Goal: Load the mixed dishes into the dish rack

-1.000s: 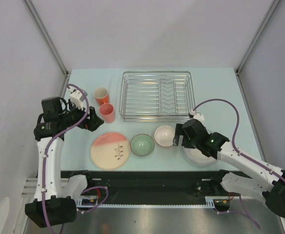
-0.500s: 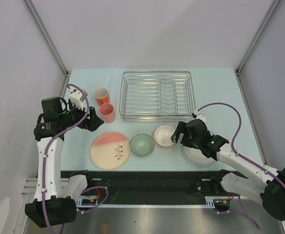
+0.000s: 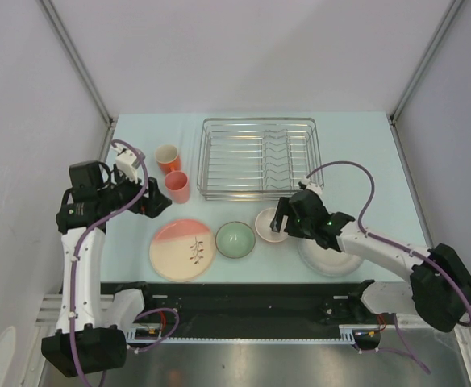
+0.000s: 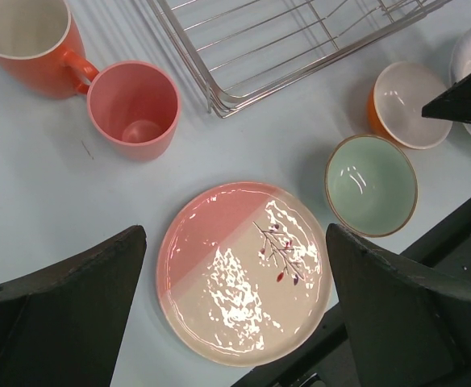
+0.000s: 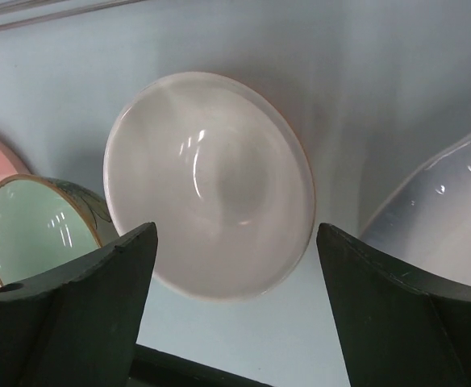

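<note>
The dish rack (image 3: 260, 157) stands empty at the back of the table. Left of it are one orange cup and one pink cup. Along the front lie the cream-and-pink plate (image 3: 182, 249), pale green bowl (image 3: 235, 239), small white-and-orange bowl (image 3: 266, 226) and large white plate (image 3: 332, 260). My right gripper (image 5: 235, 234) hangs open just over the small bowl (image 5: 207, 177), one finger over its inside and the other by its right rim, not touching it. My left gripper (image 4: 235, 242) is open, high above the table's left side, holding nothing.
The left wrist view takes in both cups (image 4: 132, 105), the rack's near corner (image 4: 219, 105) and the green bowl (image 4: 371, 184). In the right wrist view the green bowl (image 5: 34, 222) lies close left of the small bowl and the white plate (image 5: 445, 226) close right. A black rail runs along the table's front edge.
My right arm has swung left, from above the large white plate to over the small white-and-orange bowl. The left arm and all the dishes have stayed put.
</note>
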`<state>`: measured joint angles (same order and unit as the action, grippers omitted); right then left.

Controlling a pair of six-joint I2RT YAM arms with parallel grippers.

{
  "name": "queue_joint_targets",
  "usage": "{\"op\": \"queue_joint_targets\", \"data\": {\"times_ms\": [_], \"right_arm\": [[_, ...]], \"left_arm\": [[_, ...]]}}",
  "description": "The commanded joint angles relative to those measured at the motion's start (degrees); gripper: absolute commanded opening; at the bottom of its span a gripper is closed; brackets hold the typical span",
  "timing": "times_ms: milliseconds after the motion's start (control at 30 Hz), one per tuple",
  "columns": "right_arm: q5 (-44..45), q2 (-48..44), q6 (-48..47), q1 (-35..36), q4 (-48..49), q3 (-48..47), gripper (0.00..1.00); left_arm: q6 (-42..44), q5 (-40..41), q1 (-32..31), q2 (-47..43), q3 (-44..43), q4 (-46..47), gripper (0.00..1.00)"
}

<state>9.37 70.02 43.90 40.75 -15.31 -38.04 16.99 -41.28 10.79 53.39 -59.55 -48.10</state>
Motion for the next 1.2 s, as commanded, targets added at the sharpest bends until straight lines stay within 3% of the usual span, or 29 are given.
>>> {"op": "queue_joint_targets", "data": {"times_ms": [0, 200, 467, 567, 667, 700, 900, 1167], "right_arm": [[1.62, 3.28, -0.57, 1.43, 1.25, -4.14, 0.86], [2.15, 6.35, -0.39, 1.79, 0.81, -4.41, 0.83], [4.08, 11.54, -0.39, 3.01, 2.12, -4.32, 0.72], [5.13, 13.39, -0.48, 3.72, 2.39, -4.94, 0.64], [5.75, 13.92, -0.57, 4.07, 2.57, -5.72, 0.48], [6.1, 14.0, -0.74, 4.42, 2.39, -5.9, 0.36], [10.84, 11.73, -1.71, 7.23, -0.94, -7.66, 0.03], [24.37, 4.34, -3.38, 13.74, -16.47, -14.86, 0.0]], "left_arm": [[1.73, -0.82, 0.29, -1.18, 0.84, 0.81, 1.0], [2.43, 0.23, 0.29, -1.36, 0.75, 0.72, 1.0], [2.78, 0.32, 0.38, -1.53, 1.37, 0.72, 1.0], [2.78, 0.58, 0.37, -1.71, 1.63, 0.81, 1.0], [2.87, 0.67, 0.38, -1.79, 1.89, 0.72, 1.0], [2.87, 0.76, 0.38, -1.97, 2.07, 0.81, 1.0], [2.69, 0.58, 0.38, -2.06, 2.24, 0.99, 1.0], [1.9, -0.12, 0.37, -1.8, 2.33, 2.13, 1.0]]}}
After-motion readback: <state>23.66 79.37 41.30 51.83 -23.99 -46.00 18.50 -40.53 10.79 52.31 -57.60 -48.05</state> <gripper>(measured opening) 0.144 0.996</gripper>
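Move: Just left of the right hand, the white-and-orange bowl has its middle about 4 cm to the left, 3 cm ahead and some 6 cm below. The green bowl lies about 15 cm left and 2 cm back, the white plate about 14 cm right and 7 cm back. The rack's middle is roughly 24 cm ahead and 8 cm left. From the idle left hand, the white-and-orange bowl is some 30 cm right, 4 cm back and 20 cm below. Sinking about 5 cm with a slight drift left, the right hand brings its open fingers astride the right-hand rim of the white-and-orange bowl and closes them, left finger inside, right finger outside. Keeping that pinch, the hand rises about 3 cm, ends easing back a little, and rolls some 15 degrees with its left side dipping. ##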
